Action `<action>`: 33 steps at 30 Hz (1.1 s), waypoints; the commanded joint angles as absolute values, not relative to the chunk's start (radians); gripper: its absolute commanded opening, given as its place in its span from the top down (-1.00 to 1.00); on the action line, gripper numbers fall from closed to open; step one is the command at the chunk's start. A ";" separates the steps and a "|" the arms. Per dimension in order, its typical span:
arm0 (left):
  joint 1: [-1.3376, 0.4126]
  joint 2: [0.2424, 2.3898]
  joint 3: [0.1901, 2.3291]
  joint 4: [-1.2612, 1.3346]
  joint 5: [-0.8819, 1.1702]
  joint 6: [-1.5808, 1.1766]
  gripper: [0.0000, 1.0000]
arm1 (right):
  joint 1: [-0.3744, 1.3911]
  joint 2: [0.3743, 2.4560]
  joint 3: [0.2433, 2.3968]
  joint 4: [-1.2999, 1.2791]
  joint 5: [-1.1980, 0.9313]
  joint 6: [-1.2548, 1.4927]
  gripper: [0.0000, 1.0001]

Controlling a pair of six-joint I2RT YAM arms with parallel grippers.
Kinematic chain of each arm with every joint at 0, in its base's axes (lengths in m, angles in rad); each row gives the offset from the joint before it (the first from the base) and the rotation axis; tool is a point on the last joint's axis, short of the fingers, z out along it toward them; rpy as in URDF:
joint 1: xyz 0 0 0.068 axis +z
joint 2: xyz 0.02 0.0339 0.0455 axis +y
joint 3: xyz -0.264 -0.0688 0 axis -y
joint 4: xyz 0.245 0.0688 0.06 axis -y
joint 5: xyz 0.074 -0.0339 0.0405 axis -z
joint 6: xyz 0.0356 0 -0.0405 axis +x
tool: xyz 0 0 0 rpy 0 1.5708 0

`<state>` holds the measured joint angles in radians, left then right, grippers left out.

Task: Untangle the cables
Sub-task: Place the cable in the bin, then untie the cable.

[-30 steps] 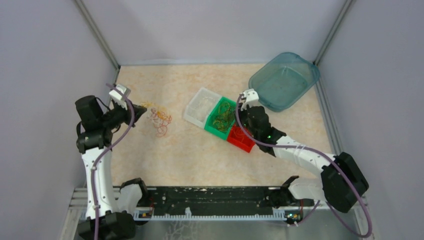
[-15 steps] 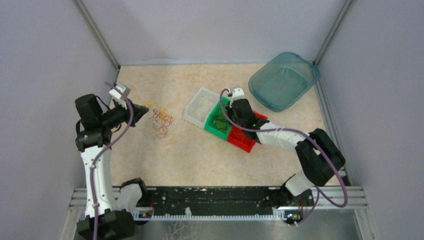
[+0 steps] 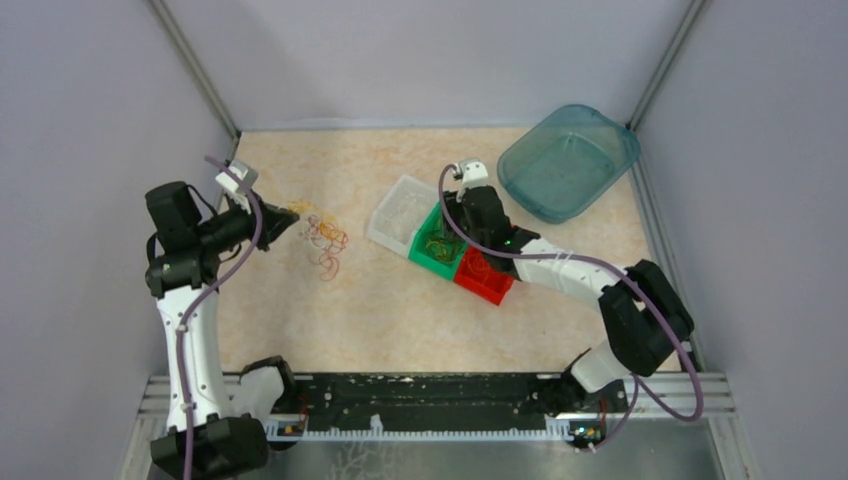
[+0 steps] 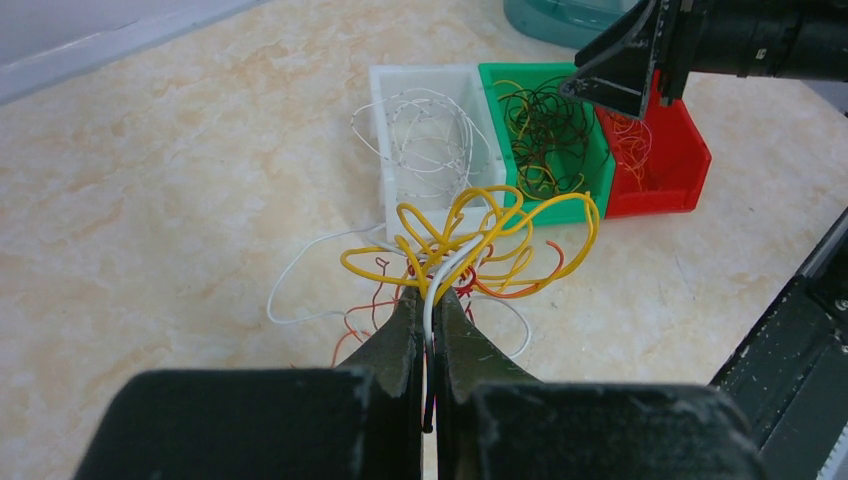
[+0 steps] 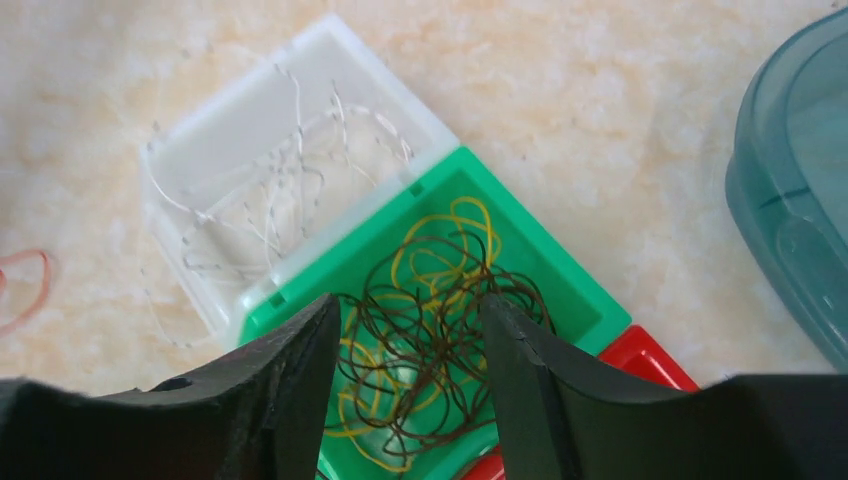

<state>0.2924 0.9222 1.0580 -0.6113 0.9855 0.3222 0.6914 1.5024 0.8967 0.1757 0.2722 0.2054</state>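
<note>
The tangle of cables (image 3: 325, 240), with yellow, orange, red and white loops, lies on the table left of the bins. My left gripper (image 3: 283, 222) is shut on it. In the left wrist view its jaws (image 4: 432, 295) pinch a white and a yellow strand, and the yellow loops (image 4: 470, 235) fan out just beyond the tips. My right gripper (image 3: 450, 228) is open and empty above the green bin (image 3: 425, 255). In the right wrist view its fingers (image 5: 410, 305) straddle brown and yellow cables (image 5: 440, 300) lying in that bin.
A white bin (image 3: 400, 210) holding thin white wires, the green bin and a red bin (image 3: 483, 280) stand in a diagonal row mid-table. A teal tub (image 3: 568, 160) sits at the back right. Walls enclose the table on three sides.
My right gripper has swung left from over the red bin to over the green bin. My left gripper has pulled back slightly, still holding the tangle.
</note>
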 commanded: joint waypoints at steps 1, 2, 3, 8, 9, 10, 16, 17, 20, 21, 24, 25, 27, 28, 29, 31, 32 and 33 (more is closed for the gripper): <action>0.293 0.927 1.085 -0.629 1.022 0.323 1.00 | 0.696 1.432 0.975 0.232 0.282 0.217 -0.22; 0.293 0.930 1.086 -0.628 1.026 0.319 1.00 | 0.696 1.434 0.991 0.228 0.278 0.218 -0.33; 0.293 0.935 1.089 -0.632 1.032 0.318 1.00 | 0.696 1.438 1.012 0.220 0.279 0.219 -0.44; 0.293 0.956 1.113 -0.658 1.055 0.323 1.00 | 0.698 1.466 1.115 0.195 0.270 0.255 -0.98; 0.293 0.958 1.115 -0.662 1.061 0.325 1.00 | 0.700 1.468 1.125 0.199 0.266 0.264 -0.98; 0.293 0.959 1.119 -0.666 1.067 0.325 1.00 | 0.704 1.466 1.129 0.209 0.257 0.272 -0.98; 0.293 0.964 1.145 -0.677 1.099 0.302 1.00 | 0.717 1.429 1.100 0.255 0.244 0.334 -0.98; 0.293 0.964 1.154 -0.687 1.103 0.302 1.00 | 0.712 1.410 1.088 0.268 0.264 0.381 -0.98; 0.293 0.960 1.183 -0.718 1.120 0.305 1.00 | 0.652 1.343 1.033 0.326 0.226 0.538 -0.98; 0.293 0.958 1.187 -0.727 1.129 0.305 1.00 | 0.634 1.324 1.004 0.365 0.198 0.565 -0.98; 0.293 0.954 1.200 -0.747 1.158 0.298 1.00 | 0.620 1.302 0.956 0.445 0.113 0.513 -0.98; 0.293 0.953 1.201 -0.750 1.167 0.298 1.00 | 0.621 1.308 0.975 0.402 0.090 0.495 -0.98; 0.293 0.953 1.204 -0.752 1.179 0.291 1.00 | 0.621 1.324 1.014 0.324 0.050 0.465 -0.98; 0.293 0.953 1.204 -0.752 1.186 0.289 1.00 | 0.621 1.327 1.026 0.298 0.030 0.457 -0.98; 0.293 0.953 1.204 -0.753 1.194 0.289 1.00 | 0.620 1.328 1.033 0.284 0.006 0.441 -0.98; 0.293 0.953 1.205 -0.756 1.207 0.287 1.00 | 0.621 1.323 1.043 0.266 -0.035 0.421 -0.98; 0.293 0.953 1.207 -0.756 1.213 0.285 1.00 | 0.621 1.320 1.046 0.261 -0.047 0.416 -0.98; 0.292 0.953 1.208 -0.756 1.215 0.284 1.00 | 0.621 1.314 1.045 0.260 -0.060 0.411 -0.98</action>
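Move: The dark cable lies in the green bin about 10 cm below the right hand and some 3 cm to its left. The white bin is roughly 6 cm ahead and 12 cm left of that hand, the red bin about 6 cm back and 7 cm right, both also some 10 cm down. From the left hand, still gripping the remaining tangle, the dark cable is about 10 cm ahead, 27 cm right and 25 cm down. The dark cable is left in the green bin as the right hand's half-open fingers spread fully and the hand climbs about 14 cm away from the bin, briefly swaying left, right and left again, rolling some 30 degrees with its left side rising. The left hand keeps the tangle pinched, easing about 3 cm up, slightly right and back, turning a little clockwise. ##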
